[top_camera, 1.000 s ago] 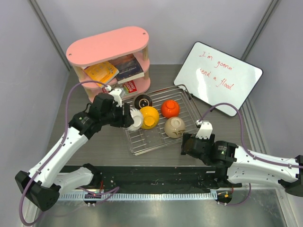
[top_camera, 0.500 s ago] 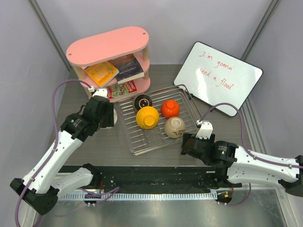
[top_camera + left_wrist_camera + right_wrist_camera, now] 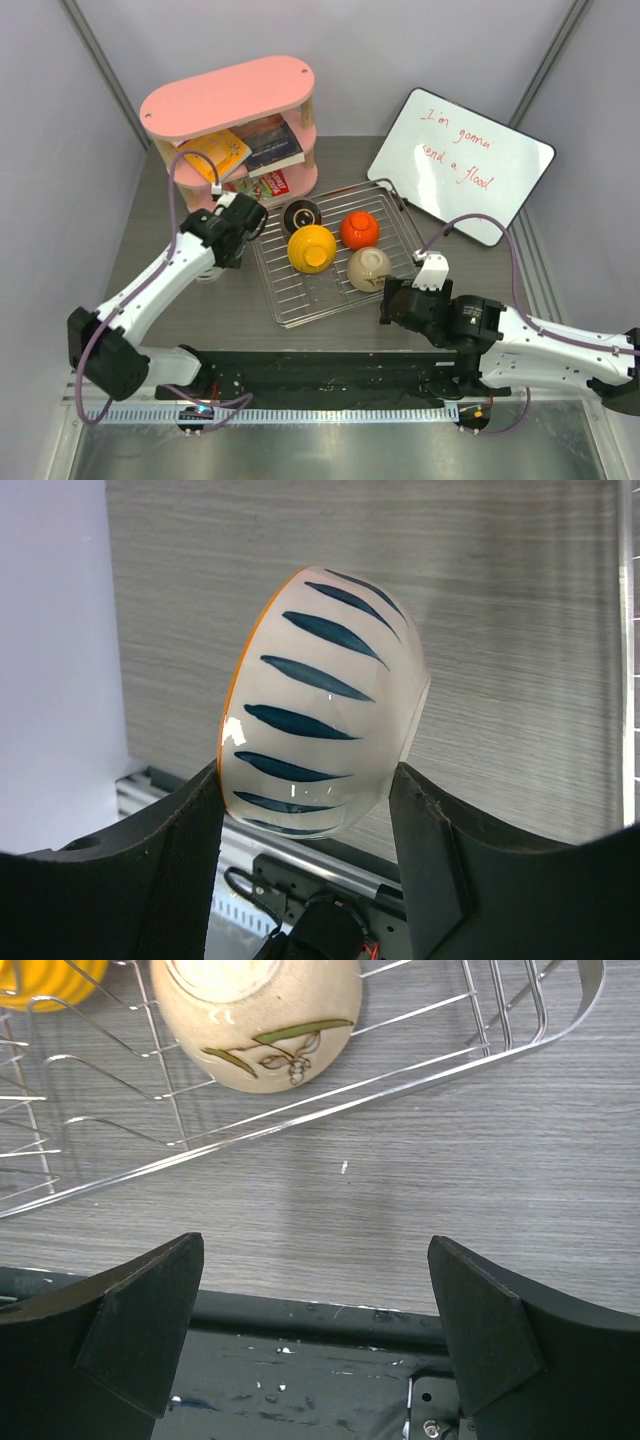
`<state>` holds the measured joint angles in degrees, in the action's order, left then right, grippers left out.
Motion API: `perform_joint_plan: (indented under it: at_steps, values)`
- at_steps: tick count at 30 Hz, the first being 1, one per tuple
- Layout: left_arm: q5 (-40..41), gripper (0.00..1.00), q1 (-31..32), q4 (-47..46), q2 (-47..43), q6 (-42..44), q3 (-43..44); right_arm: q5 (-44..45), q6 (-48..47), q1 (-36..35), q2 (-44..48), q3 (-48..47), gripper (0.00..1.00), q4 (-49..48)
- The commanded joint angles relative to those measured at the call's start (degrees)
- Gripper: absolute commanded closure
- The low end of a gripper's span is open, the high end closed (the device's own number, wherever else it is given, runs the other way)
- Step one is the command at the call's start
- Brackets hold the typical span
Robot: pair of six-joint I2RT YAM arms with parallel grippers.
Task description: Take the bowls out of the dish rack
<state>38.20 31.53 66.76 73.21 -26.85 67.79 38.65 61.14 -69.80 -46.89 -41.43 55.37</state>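
Observation:
The silver wire dish rack point(image 3: 315, 295) lies mid-table. In it are a dark bowl point(image 3: 301, 215), a yellow bowl point(image 3: 312, 248), an orange-red bowl point(image 3: 359, 230) and a cream bowl point(image 3: 369, 268). My left gripper point(image 3: 215, 258) is over the table left of the rack. In the left wrist view it point(image 3: 305, 780) is shut on a white bowl with blue stripes and an orange rim point(image 3: 325, 700), held on its side. My right gripper point(image 3: 392, 305) is open and empty by the rack's near right corner. Its wrist view shows the cream bowl point(image 3: 255, 1020) just ahead.
A pink oval shelf point(image 3: 230, 100) with books stands at the back left, close behind my left arm. A whiteboard point(image 3: 460, 165) leans at the back right. Grey walls close in both sides. The black base rail point(image 3: 320, 370) runs along the near edge.
My left gripper has carried the white striped bowl out of the rack's left end to the table on the left, and the arm has swung round. The right arm has barely moved.

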Motion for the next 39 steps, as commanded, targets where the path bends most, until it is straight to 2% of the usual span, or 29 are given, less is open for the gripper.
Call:
perform_joint_plan:
  at_steps: [1, 6, 12, 26, 31, 33, 34, 36, 39]
  values:
    - [6.3, 1.0, -0.1, 0.6, 6.0, -2.9, 1.9, 2.0, -0.9, -0.1, 0.3, -3.3, 0.0, -0.7]
    - [7.9, 1.0, -0.9, -0.1, 12.3, -2.1, 1.7, 2.0, -1.3, -0.1, 1.0, -3.7, 0.0, -0.5]
    - [11.6, 1.0, -0.9, 0.2, 15.9, -1.8, 0.8, 2.0, -1.0, -0.1, 1.5, -3.0, 0.0, -0.6]
    - [7.9, 1.0, -1.0, -3.3, 24.6, -1.9, -2.3, 0.7, -0.9, -0.1, 2.7, -3.1, 0.0, -0.3]
    - [6.9, 0.86, -1.0, -3.2, 25.2, -2.1, -1.7, 0.6, -1.0, -0.1, 2.3, -3.0, 0.0, -0.1]
    - [5.7, 0.84, -0.9, -3.6, 25.3, -1.3, -1.8, 0.6, -0.9, -0.1, 2.2, -3.0, 0.0, -0.1]
    - [4.4, 0.74, -0.9, -3.5, 25.7, -1.0, -1.7, 0.7, -0.9, -0.1, 2.2, -3.0, 0.0, -0.1]
    - [3.6, 0.64, -0.9, -3.0, 26.8, -0.7, -1.4, 0.8, -0.9, -0.1, 2.2, -3.0, 0.0, -0.1]
    - [2.3, 0.62, -0.8, -2.9, 27.7, -0.5, -1.5, 0.9, -0.9, -0.1, 2.1, -3.0, 0.0, -0.1]
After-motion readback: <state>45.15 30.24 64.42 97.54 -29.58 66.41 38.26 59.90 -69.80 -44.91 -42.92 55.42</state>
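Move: The left hand already holds the blue-striped white bowl and is taking it to the clear tabletop left of the dish rack, a spot about 17 cm below it, 4 cm ahead and 3 cm left. The yellow bowl in the rack is some 17 cm to the hand's right and 9 cm ahead; the black bowl is about 16 cm ahead and 15 cm right. From the idle right hand the spot is roughly 42 cm left, 12 cm ahead and 12 cm down. The left hand lowers the striped bowl towards the open table between the left wall and the rack, dropping about 8.5 cm with only a slight forward drift, quickly at first, then easing off until it all but stops over the last third. On the way down the wrist tilts a little over 20 degrees so that the fingertips lean more out to the left, while the fingers keep their grip on the bowl's sides with an unchanged gap and the bowl comes down onto the tabletop, still held. ##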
